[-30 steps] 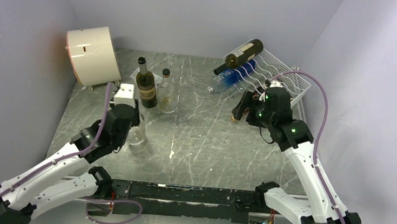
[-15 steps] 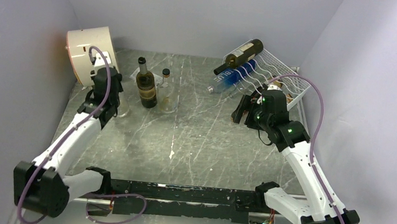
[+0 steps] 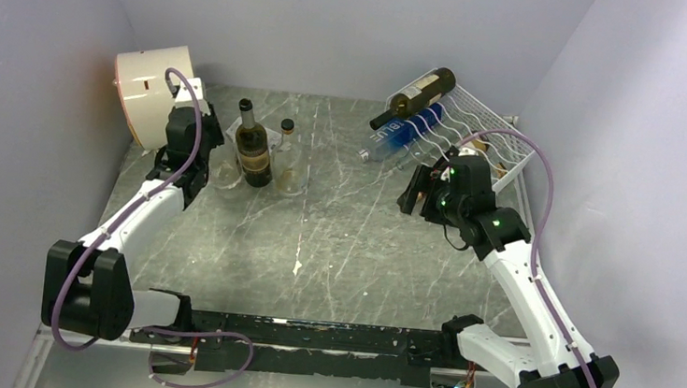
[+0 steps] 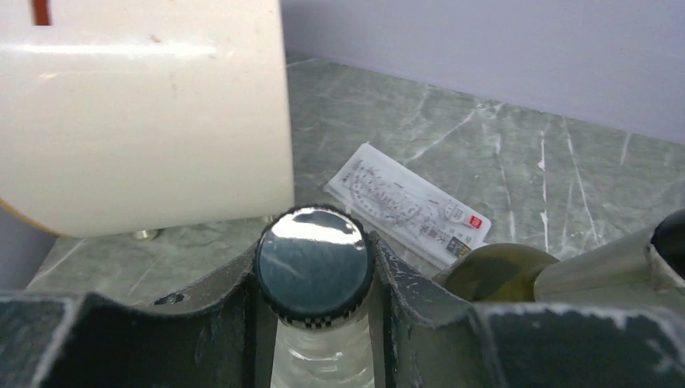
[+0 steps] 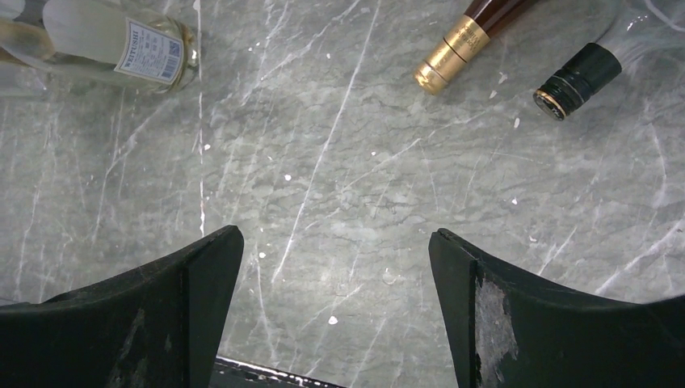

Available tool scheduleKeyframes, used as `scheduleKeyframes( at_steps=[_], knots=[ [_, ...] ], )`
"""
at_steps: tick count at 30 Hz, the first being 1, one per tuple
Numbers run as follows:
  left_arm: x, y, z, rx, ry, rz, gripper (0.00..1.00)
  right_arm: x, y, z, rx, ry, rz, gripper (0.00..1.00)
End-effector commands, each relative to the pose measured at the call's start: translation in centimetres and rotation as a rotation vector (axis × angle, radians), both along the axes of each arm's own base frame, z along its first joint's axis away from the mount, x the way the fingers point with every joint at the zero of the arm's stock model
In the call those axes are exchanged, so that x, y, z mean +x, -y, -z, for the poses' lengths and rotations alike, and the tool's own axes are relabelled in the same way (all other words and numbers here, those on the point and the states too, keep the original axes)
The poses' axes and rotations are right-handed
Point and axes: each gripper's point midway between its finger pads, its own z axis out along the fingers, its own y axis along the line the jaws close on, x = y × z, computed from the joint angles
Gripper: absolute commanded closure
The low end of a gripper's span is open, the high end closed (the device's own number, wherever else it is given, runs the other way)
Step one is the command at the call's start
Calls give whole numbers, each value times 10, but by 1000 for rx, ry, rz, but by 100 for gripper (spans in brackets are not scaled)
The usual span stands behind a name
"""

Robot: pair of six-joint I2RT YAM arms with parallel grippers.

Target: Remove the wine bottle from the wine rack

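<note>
The white wire wine rack (image 3: 490,136) stands at the back right. A dark wine bottle (image 3: 416,97) lies tilted on its top row, and a blue bottle (image 3: 406,136) lies in a lower cradle. My right gripper (image 3: 412,189) is open and empty, just in front and left of the rack. In the right wrist view the right gripper (image 5: 335,234) hangs over bare table. Beyond it are a red-brown bottle's gold-capped neck (image 5: 452,52) and a clear bottle's black-capped neck (image 5: 577,81). My left gripper (image 4: 315,250) is shut on the black cap of a clear bottle (image 4: 319,356).
A cream drum (image 3: 156,93) lies at the back left, close to the left gripper (image 3: 210,150). A dark upright bottle (image 3: 254,149) and a small clear labelled bottle (image 3: 289,166) stand beside it. A white packet (image 4: 408,202) lies flat behind them. Walls close in the left, right and back.
My left arm has swung from the near left far back towards the cream drum, carrying the clear bottle. My right gripper has hardly moved and stays open.
</note>
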Motion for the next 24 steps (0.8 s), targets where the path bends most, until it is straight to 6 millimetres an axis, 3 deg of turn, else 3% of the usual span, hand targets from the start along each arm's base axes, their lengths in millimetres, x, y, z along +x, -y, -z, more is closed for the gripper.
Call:
scheduleKeyframes(
  at_steps=[1, 8, 11, 13, 16, 20, 24],
  knots=[
    [19, 5, -76, -30, 299, 75, 93, 4, -3, -4, 16, 27, -15, 10],
    [22, 4, -53, -27, 252, 115, 91, 4, -10, -12, 53, 50, -40, 10],
    [22, 4, -46, -32, 231, 115, 73, 1, -12, -16, 63, 63, -58, 9],
    [22, 1, -41, -35, 205, 91, 48, -1, -11, -16, 57, 59, -66, 9],
    [22, -7, -39, -58, 160, 34, 26, -2, -9, -20, 45, 67, -74, 8],
    [20, -10, -43, -76, 126, 9, 14, -3, -9, -36, 47, 106, -83, 8],
    [6, -10, -65, -86, 162, 15, 11, 1, -10, -45, 49, 122, -80, 7]
  ],
)
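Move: The left hand already holds the clear wine bottle upright by its neck; the bare spot it is bound for is almost straight below, about 27 cm down. The dark wine bottle stands roughly 9 cm to the right and 1 cm ahead, the second clear bottle some 17 cm right and level. The white drum lies about 14 cm ahead and 16 cm left. From the right hand, the spot is roughly 13 cm ahead, 46 cm left and 25 cm below. Down by a little over 2 cm, easing forward about 1 cm, the left hand lowers the held clear wine bottle onto the table beside the dark one. There it spreads its fingers from the neck, then climbs about 5 cm, tipping slightly up as it comes clear. The open, empty right hand drifts up some 2 cm. ##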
